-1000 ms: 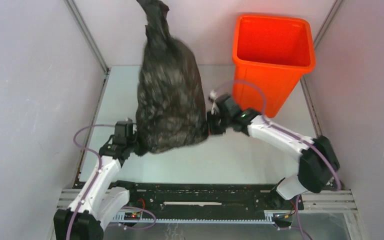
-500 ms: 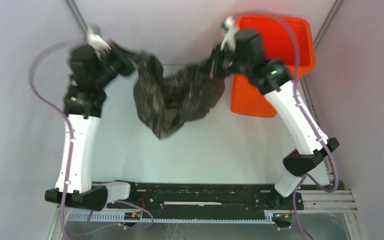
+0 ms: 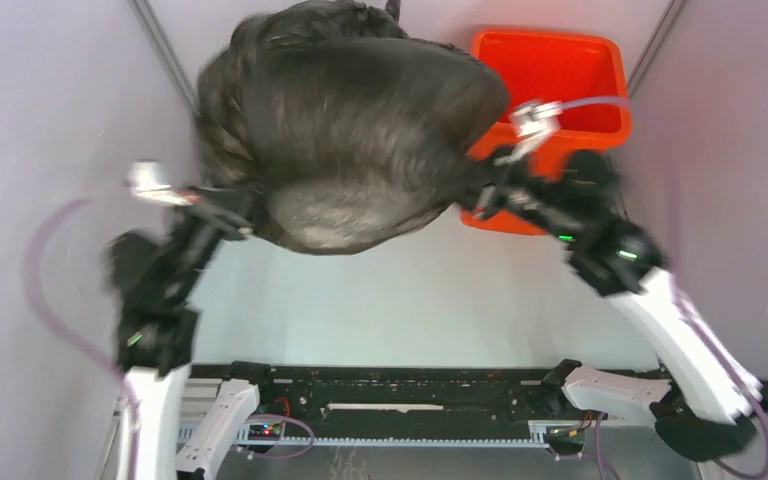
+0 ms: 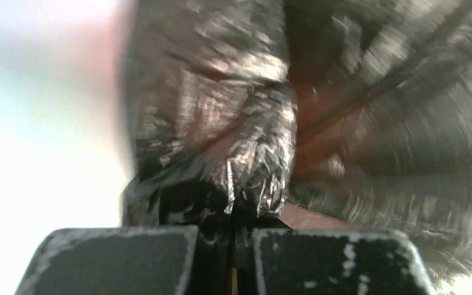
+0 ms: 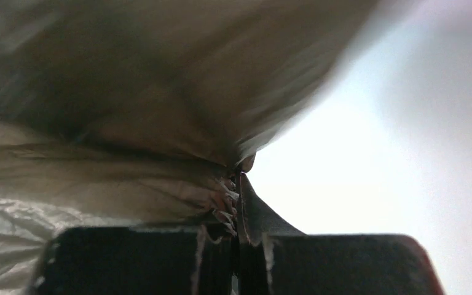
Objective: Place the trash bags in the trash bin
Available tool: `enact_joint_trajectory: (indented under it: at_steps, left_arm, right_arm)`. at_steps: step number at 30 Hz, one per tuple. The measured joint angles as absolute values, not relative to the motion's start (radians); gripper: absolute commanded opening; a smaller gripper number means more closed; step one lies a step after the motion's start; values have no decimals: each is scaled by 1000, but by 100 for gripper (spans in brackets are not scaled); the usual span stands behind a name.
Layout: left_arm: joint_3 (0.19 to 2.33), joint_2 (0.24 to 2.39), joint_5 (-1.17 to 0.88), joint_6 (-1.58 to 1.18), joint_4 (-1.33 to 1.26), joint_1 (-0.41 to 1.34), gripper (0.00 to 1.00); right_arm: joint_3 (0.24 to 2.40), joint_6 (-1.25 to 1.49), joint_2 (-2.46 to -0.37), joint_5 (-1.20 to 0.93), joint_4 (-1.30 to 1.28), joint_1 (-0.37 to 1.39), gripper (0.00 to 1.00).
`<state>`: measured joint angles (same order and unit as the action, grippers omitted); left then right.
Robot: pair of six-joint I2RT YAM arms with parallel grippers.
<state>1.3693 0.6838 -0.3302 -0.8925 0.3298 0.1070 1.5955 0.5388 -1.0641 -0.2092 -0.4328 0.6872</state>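
Observation:
The black trash bag (image 3: 350, 120) is puffed up wide and held high in the air between both arms, at the back centre of the top view. My left gripper (image 3: 240, 208) is shut on its left edge; the left wrist view shows crinkled black film (image 4: 246, 153) pinched between the jaws. My right gripper (image 3: 480, 190) is shut on its right edge; the right wrist view shows stretched film (image 5: 129, 135) running into the closed jaws. The orange trash bin (image 3: 570, 70) stands at the back right, partly hidden by the bag and the right arm.
Grey enclosure walls (image 3: 50, 120) stand close on both sides and behind. The pale table top (image 3: 400, 290) lies below the bag. The black base rail (image 3: 400, 385) runs along the near edge.
The bag has ballooned from a sagging bundle into a wide puffed shape. Both grippers have come up, still holding its two edges; the frame is motion-blurred.

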Motion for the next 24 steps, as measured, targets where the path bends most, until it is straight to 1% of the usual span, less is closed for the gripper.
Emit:
enact_joint_trajectory:
  at_steps: [1, 3, 5, 6, 8, 9, 11, 12, 13, 15, 16, 18, 21, 22, 23, 24]
  left_arm:
    - [1200, 664, -324, -889, 345, 101, 0]
    - [891, 691, -322, -886, 398, 90, 0]
    - [643, 752, -316, -883, 488, 84, 0]
    - [540, 754, -311, -884, 574, 82, 0]
    - [465, 667, -310, -891, 733, 82, 0]
    - [471, 624, -312, -892, 744, 83, 0]
    - [561, 572, -310, -902, 741, 81, 0]
    - [620, 581, -310, -907, 728, 81, 0]
    - [725, 623, -315, -912, 719, 81, 0]
    - [934, 736, -326, -922, 682, 80, 0]
    - [1058, 799, -335, -929, 665, 80, 0]
    - [1376, 953, -363, -961, 605, 80, 0]
    - [1768, 1104, -382, -1002, 511, 79, 0]
    - [1874, 1129, -386, -1009, 472, 79, 0]
    - [1942, 1131, -386, -1012, 428, 78, 0]
    - [1960, 1110, -386, -1012, 403, 78, 0]
  right_arm:
    - [1498, 542, -1087, -212, -430, 687, 0]
    - [1331, 548, -1182, -222, -460, 689, 0]
    - [1185, 551, -1333, -223, -508, 701, 0]
    - [1138, 553, -1378, -219, -540, 706, 0]
    - [1038, 557, -1433, -210, -649, 734, 0]
    - [1028, 560, -1431, -211, -688, 741, 0]
    - [1075, 568, -1399, -221, -726, 743, 0]
    - [1131, 569, -1394, -226, -741, 736, 0]
    - [1216, 570, -1396, -230, -756, 723, 0]
    - [1471, 566, -1428, -233, -792, 694, 0]
    - [1639, 559, -1458, -230, -809, 684, 0]
    - [1975, 541, -1526, -217, -843, 670, 0]
    - [2497, 525, -1636, -187, -913, 666, 0]
    - [2582, 524, -1637, -181, -904, 664, 0]
    - [2599, 522, -1595, -174, -890, 661, 0]
    - [2567, 522, -1546, -170, -887, 660, 0]
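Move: The trash bag is already pinched by both hands and billows between them: its middle is about 12 cm to the right of the left hand and 8 cm ahead, perhaps 5 cm above. From the right hand it lies some 11 cm to the left, 6 cm ahead and 5 cm above. The trash bin stands roughly 25 cm ahead of the right hand, 22 cm to its right and 36 cm lower. Keep both grippers shut on the trash bag and swing them together in one fast shake: whip both hands down about 40 cm towards the table, bowing forward on the way, with the fingers tipping steeply down. Then sweep both back up, bowing forward again and levelling the fingers, to finish about 10 cm above where they began. ##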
